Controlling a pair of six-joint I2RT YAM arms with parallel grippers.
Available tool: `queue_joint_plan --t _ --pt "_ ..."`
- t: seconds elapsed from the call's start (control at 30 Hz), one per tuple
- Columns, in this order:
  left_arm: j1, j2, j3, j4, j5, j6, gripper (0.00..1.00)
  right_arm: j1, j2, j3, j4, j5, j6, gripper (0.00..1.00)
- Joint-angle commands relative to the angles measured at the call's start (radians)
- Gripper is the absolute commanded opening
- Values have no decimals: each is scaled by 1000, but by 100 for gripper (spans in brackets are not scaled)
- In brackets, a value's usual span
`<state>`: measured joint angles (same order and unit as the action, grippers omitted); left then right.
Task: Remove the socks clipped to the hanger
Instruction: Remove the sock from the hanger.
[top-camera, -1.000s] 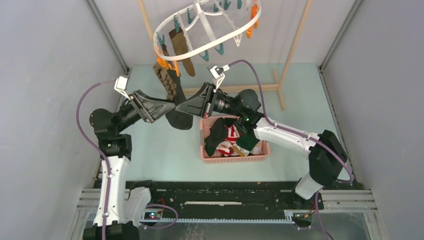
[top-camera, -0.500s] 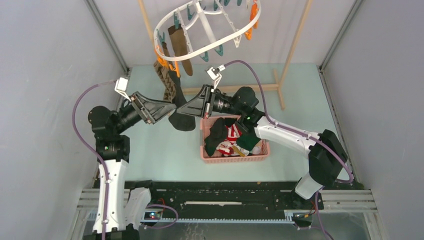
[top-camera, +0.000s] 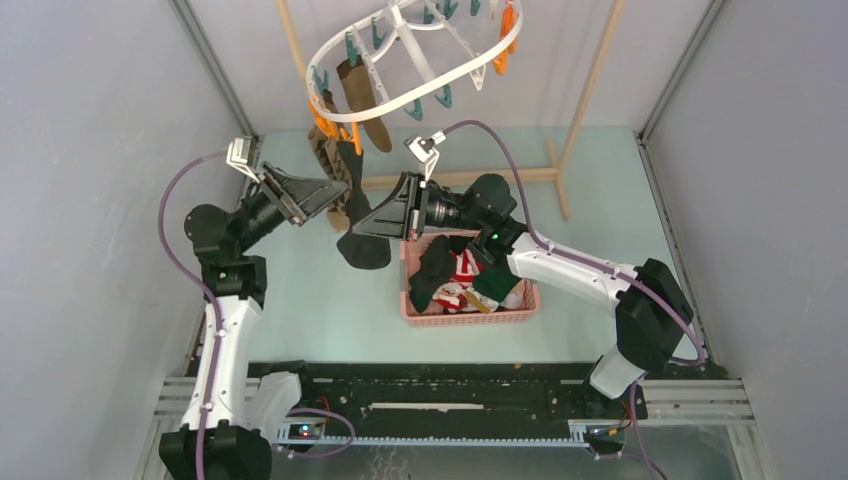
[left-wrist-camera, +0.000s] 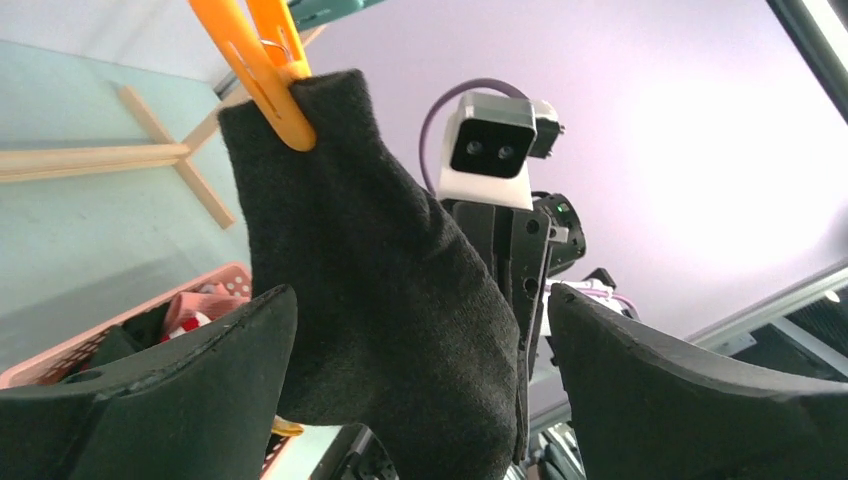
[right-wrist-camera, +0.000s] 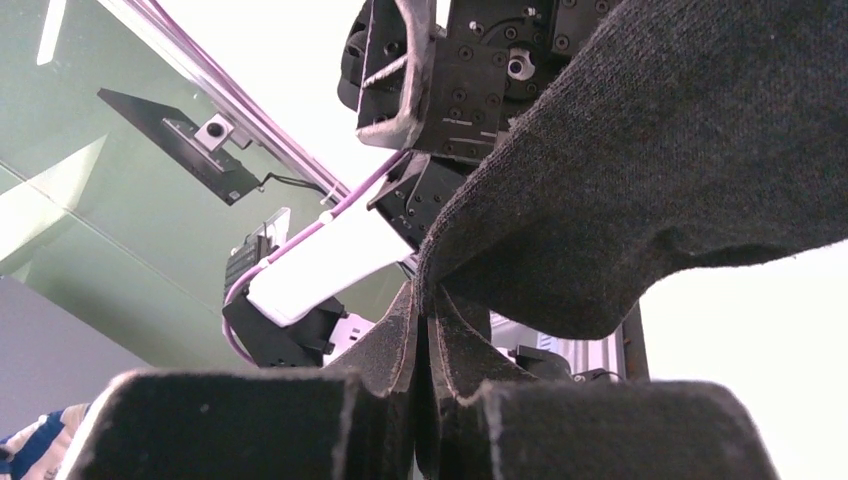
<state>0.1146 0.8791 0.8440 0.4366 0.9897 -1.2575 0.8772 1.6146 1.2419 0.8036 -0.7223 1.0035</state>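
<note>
The white oval hanger (top-camera: 400, 100) hangs at the top, with a brown sock (top-camera: 362, 100) and an argyle sock (top-camera: 322, 150) clipped to it. A black sock (left-wrist-camera: 380, 300) hangs from an orange clothespin (left-wrist-camera: 262, 70). My left gripper (left-wrist-camera: 420, 295) is open with its fingers on either side of the black sock, just below the pin; in the top view the left gripper (top-camera: 328, 190) is under the ring's left end. My right gripper (right-wrist-camera: 428, 300) is shut on the black sock's (right-wrist-camera: 650, 170) lower edge, and from above the right gripper (top-camera: 365, 225) sits at the sock's foot (top-camera: 362, 248).
A pink basket (top-camera: 470, 318) holding several loose socks stands on the pale green table under the right forearm. The light wooden rack frame (top-camera: 592, 90) rises behind, its foot bar (top-camera: 520, 175) lying on the table. Grey walls close in both sides.
My left gripper has risen and moved back toward the orange clothespin, staying open. The right gripper has stayed nearly in place, still shut on the black sock.
</note>
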Motion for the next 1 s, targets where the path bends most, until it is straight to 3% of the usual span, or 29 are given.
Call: queue_joint_plan --t 0.0,0.37,0.73,0.87,0.97 --pt "-24 -18 -51 133 8 -83 100 4 12 65 38 -36 24 9" --pt "-27 -78 -154 71 21 -59 97 10 30 102 51 -65 51 9" --pt "-52 -53 -135 381 14 -356 87 22 89 122 67 -68 73 9" --pt "-55 -61 -149 407 16 -365 82 22 98 133 64 -66 73 9" --pt "-56 -60 -162 406 24 -354 70 23 99 136 48 -62 66 10"
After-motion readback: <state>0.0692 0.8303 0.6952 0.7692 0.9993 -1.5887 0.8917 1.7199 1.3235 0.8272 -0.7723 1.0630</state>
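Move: The black sock still hangs from its orange clip. Its middle lies about 2 cm back, 5 cm to the right and 4 cm below my open left hand. The clip is some 7 cm ahead of that hand, 4 cm right and 5 cm above, and the patterned sock hangs 3 cm ahead, 1 cm left and 8 cm below it. My right hand already pinches the black sock's edge, with the sock's middle about 5 cm ahead, 1 cm left and 3 cm up. My left hand dips nearly 4 cm, comes back up, and draws back about 3.5 cm and slightly right to bring its fingers around the black sock below the clip. It turns some 10 degrees clockwise and begins to close, by about a quarter. My right hand keeps its pinch and, after rising a little, feeds the sock edge about 2 cm left and slightly down. ##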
